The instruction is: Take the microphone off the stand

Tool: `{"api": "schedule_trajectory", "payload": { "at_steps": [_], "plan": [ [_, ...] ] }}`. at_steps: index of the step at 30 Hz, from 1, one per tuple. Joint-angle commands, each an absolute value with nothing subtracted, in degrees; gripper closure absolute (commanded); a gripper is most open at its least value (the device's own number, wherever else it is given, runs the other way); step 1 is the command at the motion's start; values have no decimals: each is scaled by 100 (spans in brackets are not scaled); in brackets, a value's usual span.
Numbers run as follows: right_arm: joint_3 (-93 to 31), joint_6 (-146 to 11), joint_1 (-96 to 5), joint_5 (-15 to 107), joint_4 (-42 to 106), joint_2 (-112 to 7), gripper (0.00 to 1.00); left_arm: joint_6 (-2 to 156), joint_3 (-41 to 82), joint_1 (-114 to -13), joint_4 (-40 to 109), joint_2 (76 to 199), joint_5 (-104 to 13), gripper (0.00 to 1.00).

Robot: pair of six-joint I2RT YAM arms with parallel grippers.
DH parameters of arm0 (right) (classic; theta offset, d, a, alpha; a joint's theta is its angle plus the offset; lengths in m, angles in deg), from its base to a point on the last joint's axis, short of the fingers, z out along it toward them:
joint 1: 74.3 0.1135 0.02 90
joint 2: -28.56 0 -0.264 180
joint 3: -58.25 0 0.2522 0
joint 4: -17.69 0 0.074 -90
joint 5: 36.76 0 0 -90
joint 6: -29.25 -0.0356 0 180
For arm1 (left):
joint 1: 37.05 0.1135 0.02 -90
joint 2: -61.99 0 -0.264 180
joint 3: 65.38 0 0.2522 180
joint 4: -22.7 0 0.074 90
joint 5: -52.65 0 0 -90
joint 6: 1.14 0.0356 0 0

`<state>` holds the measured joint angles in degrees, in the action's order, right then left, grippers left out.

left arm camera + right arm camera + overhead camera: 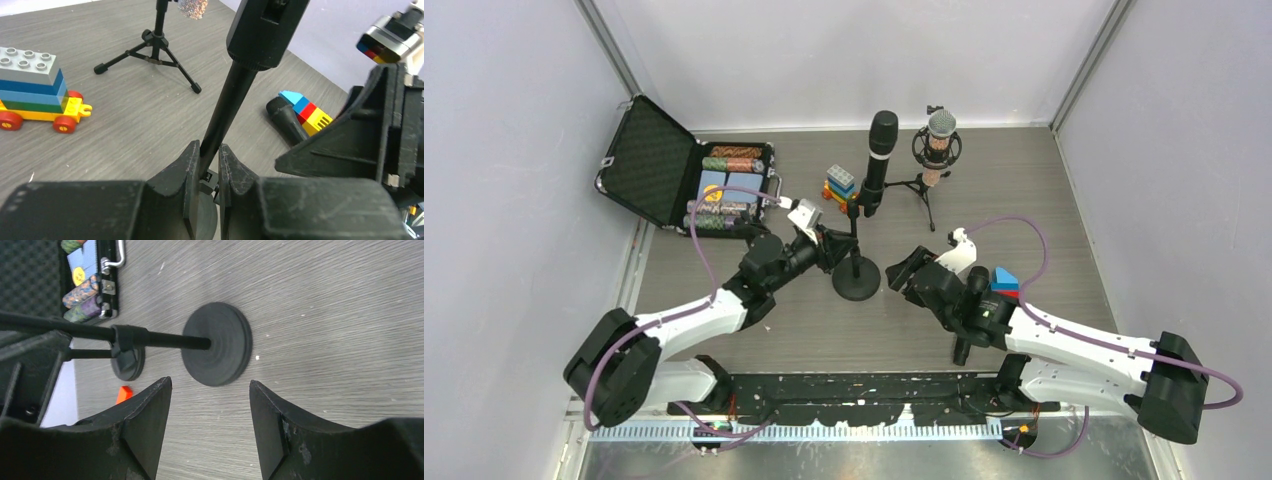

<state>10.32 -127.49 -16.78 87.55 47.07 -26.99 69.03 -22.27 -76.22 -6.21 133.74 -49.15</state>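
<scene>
A black microphone [881,155] stands upright in the clip of a stand with a thin pole and a round black base [856,280]. My left gripper [837,244] is shut on the stand's pole well above the base. In the left wrist view the fingers [190,165] pinch the pole [222,122], and the microphone's lower end [262,27] is above them. My right gripper [900,274] is open and empty, well above the table, to the right of the base. In the right wrist view its gripper [210,385] points at the base [220,347], a little apart from it.
A second, silver-headed microphone [940,140] stands on a tripod at the back. A toy brick train [839,187] sits left of the stand. An open case of poker chips [714,180] is at the back left. Coloured blocks [1004,282] and a lying black microphone [287,120] are by the right arm.
</scene>
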Motion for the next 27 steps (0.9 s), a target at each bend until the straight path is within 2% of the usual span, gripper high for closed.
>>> {"api": "schedule_trajectory", "payload": {
  "at_steps": [1,4,5,6,10,13,15,22,27],
  "plan": [
    [1257,-13063,-1682,8457,3763,-2716,36,6923,-2432,-7978,-197,12767,-4432,100],
    [1389,-13137,-1682,8282,3338,-2712,36,6892,-2610,-8331,-75,12465,-4060,100],
    [1438,-13169,-1682,8246,3213,-2710,36,6891,-2647,-8424,-15,12401,-3973,97],
    [1458,-13186,-1682,8240,3192,-2712,36,6914,-2670,-8499,42,12356,-3927,89],
    [1343,-13124,-1684,8394,3418,-2731,37,7080,-2647,-8574,111,12326,-4030,77],
    [1159,-12950,-1682,8463,3840,-2744,37,7321,-2445,-8574,381,12365,-4240,60],
    [1093,-12891,-1682,8440,3946,-2721,37,7519,-2204,-8574,756,12385,-4369,52],
    [1267,-13047,-1682,8331,4011,-2576,38,8144,-1911,-8574,742,12461,-4382,40],
    [1329,-13108,-1682,8240,4062,-2513,38,8379,-1687,-8557,741,12695,-4471,39]
  ]
}}
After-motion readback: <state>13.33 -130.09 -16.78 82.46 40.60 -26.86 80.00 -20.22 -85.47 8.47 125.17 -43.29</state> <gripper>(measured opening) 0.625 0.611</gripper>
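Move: The left fingers already hold the pole of the stand, its round base some 13 cm below. The clear spot it is being brought to is about 5 cm straight back, at table level. The microphone sits about 20 cm above this hand and 4 cm to its right. The block car lies roughly 22 cm ahead and 3 cm left, 10 cm below. From the right hand, the microphone is about 6 cm left, 4 cm ahead and 22 cm above. Still pinching the pole, the left hand drags the stand about 5 cm straight back towards the robot, then opens wide and lets go. Around the freed pole it dips a centimetre or so, rises about 2 cm and rolls some 10 degrees, its left side lifting. The right hand, open and empty, edges 2 cm left towards the stand and stops. ##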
